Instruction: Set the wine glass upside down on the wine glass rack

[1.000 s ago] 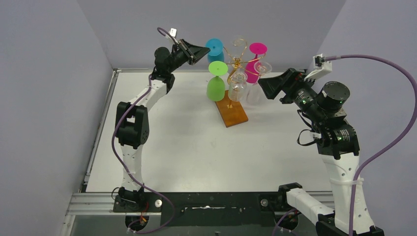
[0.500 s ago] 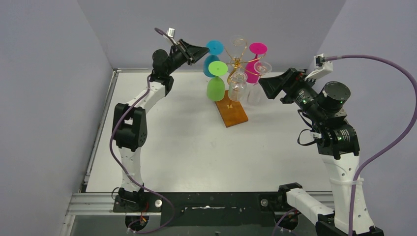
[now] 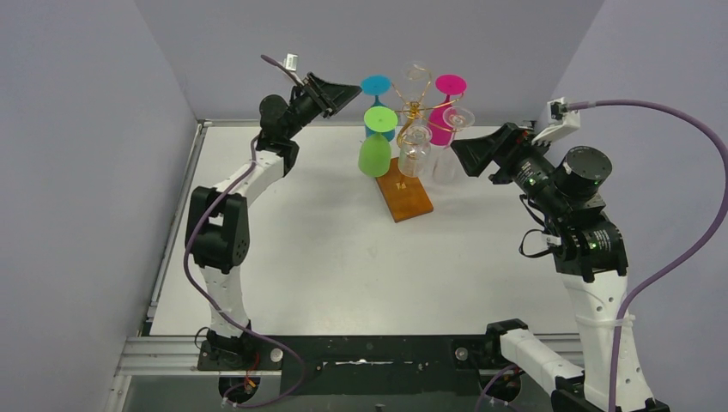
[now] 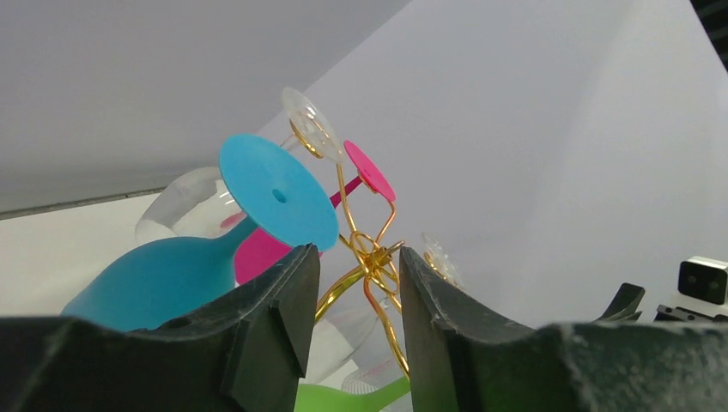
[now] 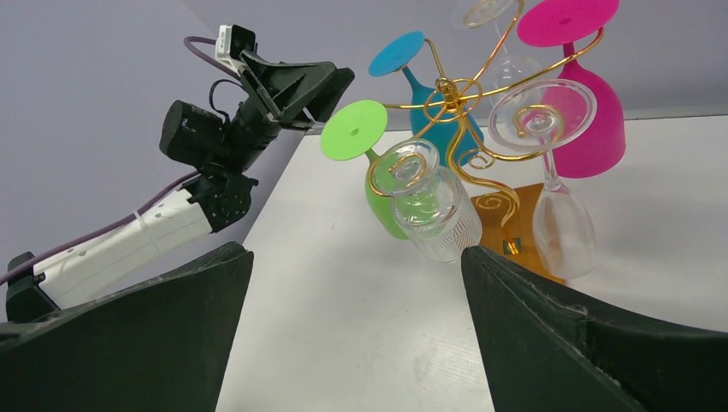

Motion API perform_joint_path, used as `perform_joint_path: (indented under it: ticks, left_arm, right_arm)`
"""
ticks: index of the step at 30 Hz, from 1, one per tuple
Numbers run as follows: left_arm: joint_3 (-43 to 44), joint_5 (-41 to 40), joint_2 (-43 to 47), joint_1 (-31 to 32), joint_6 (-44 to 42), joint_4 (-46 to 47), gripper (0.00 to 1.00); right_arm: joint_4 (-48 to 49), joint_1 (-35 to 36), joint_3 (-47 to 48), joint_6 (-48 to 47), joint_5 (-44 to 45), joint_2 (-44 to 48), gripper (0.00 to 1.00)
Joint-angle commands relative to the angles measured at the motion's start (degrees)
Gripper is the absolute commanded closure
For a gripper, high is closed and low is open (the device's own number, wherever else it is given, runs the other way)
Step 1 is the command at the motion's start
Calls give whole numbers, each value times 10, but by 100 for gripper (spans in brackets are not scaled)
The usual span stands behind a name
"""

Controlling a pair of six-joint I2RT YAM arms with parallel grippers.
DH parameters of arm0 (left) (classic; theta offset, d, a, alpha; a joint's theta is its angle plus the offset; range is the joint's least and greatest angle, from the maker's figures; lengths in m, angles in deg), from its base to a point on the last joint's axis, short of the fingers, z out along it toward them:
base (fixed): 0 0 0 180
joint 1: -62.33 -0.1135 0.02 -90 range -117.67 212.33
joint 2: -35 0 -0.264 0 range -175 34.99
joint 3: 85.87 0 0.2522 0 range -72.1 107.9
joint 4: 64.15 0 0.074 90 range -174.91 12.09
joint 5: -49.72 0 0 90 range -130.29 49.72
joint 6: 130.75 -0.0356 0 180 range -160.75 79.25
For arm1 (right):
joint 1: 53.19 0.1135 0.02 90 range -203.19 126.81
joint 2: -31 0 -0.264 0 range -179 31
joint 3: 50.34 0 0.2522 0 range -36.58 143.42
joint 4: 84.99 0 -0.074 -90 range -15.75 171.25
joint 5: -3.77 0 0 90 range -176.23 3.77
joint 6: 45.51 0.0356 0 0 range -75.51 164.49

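The blue wine glass point(image 3: 375, 84) hangs upside down on the wine glass rack point(image 3: 414, 107), a gold wire stand on an orange-brown wooden base point(image 3: 405, 193). In the left wrist view its round blue foot point(image 4: 275, 193) sits just beyond my fingers and clear of them, with the gold wire point(image 4: 369, 257) behind. My left gripper point(image 3: 339, 93) hovers left of the blue foot, jaws partly apart with nothing between them point(image 4: 356, 251). My right gripper point(image 3: 459, 148) stands wide open and empty to the right of the rack point(image 5: 356, 253).
A green glass point(image 3: 376, 150), a pink glass point(image 3: 446, 103) and three clear glasses point(image 5: 429, 206) point(image 5: 562, 223) also hang upside down on the rack. Grey walls close in at the back and both sides. White table surface point(image 3: 343, 257) spreads in front of the rack.
My left gripper has opened off the blue glass's foot and drawn back to the left. The blue glass stays hanging on the rack. The right arm has hardly moved.
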Motion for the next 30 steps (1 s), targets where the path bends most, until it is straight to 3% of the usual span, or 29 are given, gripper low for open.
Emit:
perform_joint_path:
  ticks: [1,6,8,9,19,26,30]
  left_arm:
    - [-22,-14,59,-4,-34,43,60]
    - [-86,-42,131,-14,-107,-20,53]
    - [-111,-56,168,-18,-146,-55,25]
    - [-122,-57,185,-20,-169,-74,19]
    - [-239,-139,425,-30,-378,-318,16]
    - [-327,-175,606,-31,-423,-401,16]
    - [-355,-176,664,-26,-424,-440,15]
  right_arm:
    - [32,-4,-4,-4,-17,11,2]
    - [32,-4,-30,-8,-11,27,2]
    - [30,-5,-42,-8,-7,32,2]
    - [27,-5,-47,-9,-5,34,2]
    - [5,-6,-85,3,45,60,2]
    - [-17,-5,-110,39,66,72,2]
    - [-35,-5,-119,21,93,79,2]
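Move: The blue wine glass, already hanging upside down, has its middle about 7 cm ahead of the left hand, 5 cm to its right and 9 cm below. The green glass hangs some 1 cm back, 6 cm right and 10 cm below; the rack's hub is about 5 cm ahead, 12 cm right and 2 cm below. From the right hand, the blue glass lies roughly 25 cm ahead, 20 cm left and 15 cm below. The left hand opens wide, withdrawing back-left some 25 cm from the blue glass; the right sinks 7 cm. ##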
